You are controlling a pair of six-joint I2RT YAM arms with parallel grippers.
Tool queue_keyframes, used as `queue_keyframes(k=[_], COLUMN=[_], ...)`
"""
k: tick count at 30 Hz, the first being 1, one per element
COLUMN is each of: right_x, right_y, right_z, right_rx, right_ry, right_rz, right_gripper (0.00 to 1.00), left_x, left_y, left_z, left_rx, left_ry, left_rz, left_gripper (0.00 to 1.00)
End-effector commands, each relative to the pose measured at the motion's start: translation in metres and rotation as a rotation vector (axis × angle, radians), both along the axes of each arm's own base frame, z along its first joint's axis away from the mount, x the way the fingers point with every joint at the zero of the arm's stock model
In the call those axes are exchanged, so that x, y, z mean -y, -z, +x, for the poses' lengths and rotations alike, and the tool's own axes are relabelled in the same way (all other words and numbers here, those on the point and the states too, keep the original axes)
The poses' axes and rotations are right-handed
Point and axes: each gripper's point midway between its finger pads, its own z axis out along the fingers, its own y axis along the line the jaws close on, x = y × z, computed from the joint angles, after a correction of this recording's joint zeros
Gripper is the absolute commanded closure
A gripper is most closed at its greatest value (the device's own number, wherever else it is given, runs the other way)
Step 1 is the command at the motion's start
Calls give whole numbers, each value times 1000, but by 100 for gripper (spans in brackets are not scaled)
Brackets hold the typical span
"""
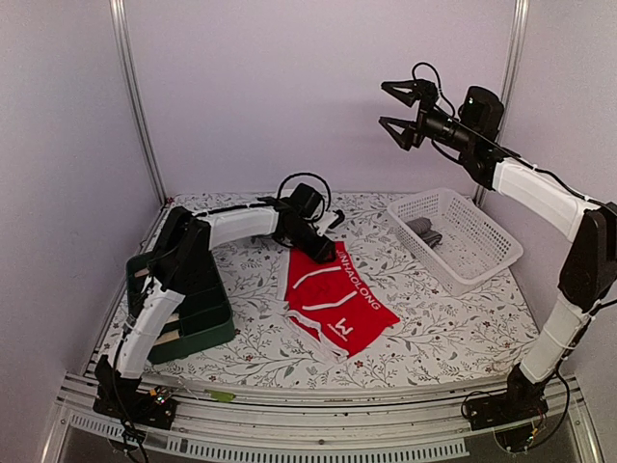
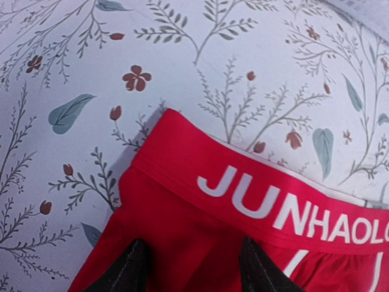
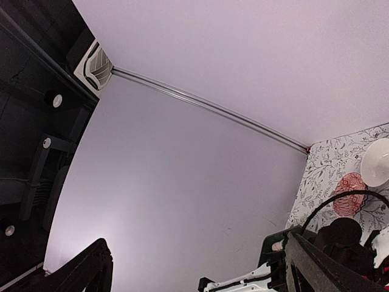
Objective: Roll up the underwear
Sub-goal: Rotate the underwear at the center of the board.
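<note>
A bright red underwear (image 1: 337, 301) with white lettering on its waistband lies spread flat in the middle of the flowered table. My left gripper (image 1: 323, 253) is low over its far corner. In the left wrist view the two black fingertips (image 2: 130, 271) stand apart over the red cloth (image 2: 182, 201) just below the waistband, and the gripper (image 2: 194, 271) is open with flat cloth between them. My right gripper (image 1: 393, 108) hangs high in the air at the back right, open and empty (image 3: 200, 277), facing the wall. A grey rolled underwear (image 1: 425, 231) lies in the basket.
A white mesh basket (image 1: 482, 253) stands at the back right of the table. A dark green bin (image 1: 207, 323) sits at the left beside the left arm. White walls close the back and sides.
</note>
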Motion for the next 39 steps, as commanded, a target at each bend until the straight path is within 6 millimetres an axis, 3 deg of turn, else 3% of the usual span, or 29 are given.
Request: queue_keyframes(k=[1,6,10,13,18,24,28,34,36,39], right_x=[4,11,16,19,21,22,20,20,20,18], right_y=[11,56,78,90,102,105,114,132,138,149], right_z=[-15,-31,-46,-55,-60,-61,-62,-62,-62,-65], right_rx=[44,9,12,-6,-48,-58,-71,-79,-70,-72], right_ry=[7,11,-5,-10,-20,-15,-36,-53,-65,-96], right_rz=[-98,-297,-397,-418,-421,-425,-442,-500,-522,-550], right_gripper=[1,1,1,1,1,1,1,1,1,1], left_x=[18,20,31,43,58,50,24,-31,-47,-61], left_y=[-77,-103,-85,-71,-45,-7,13,29,29,11], left_z=[-38,-145,-223,-255,-278,-285,-296,-326,-336,-344], left_rx=[49,-33,-95,-113,-129,-163,-196,-247,-267,-243], left_ry=[84,234,401,478,539,533,547,589,595,601], left_rz=[-74,-107,-78,-45,4,89,155,240,252,222], left_gripper=[46,47,53,58,63,67,70,75,76,74])
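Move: The near corner of the red underwear, by its leg hem and white logo, lies about 28 cm back and 5 cm to the right of my left hand, a centimetre lower. The green tray's middle is roughly 38 cm left and 13 cm back of my left hand; the white basket stands some 35 cm to its right and 3 cm farther out. From my raised right hand, that corner is about 25 cm back, 13 cm left and 44 cm down. I lift my left fingers off the cloth at its far end, swing back about 28 cm in an arc some 10 cm high, turning 30 degrees clockwise, and come down on the near corner. Pressing there with fingers drawing closer together, I drag the corner left and slightly back. My right hand, wide open, sinks about 13 cm and back a little, its fingers tipping down. ##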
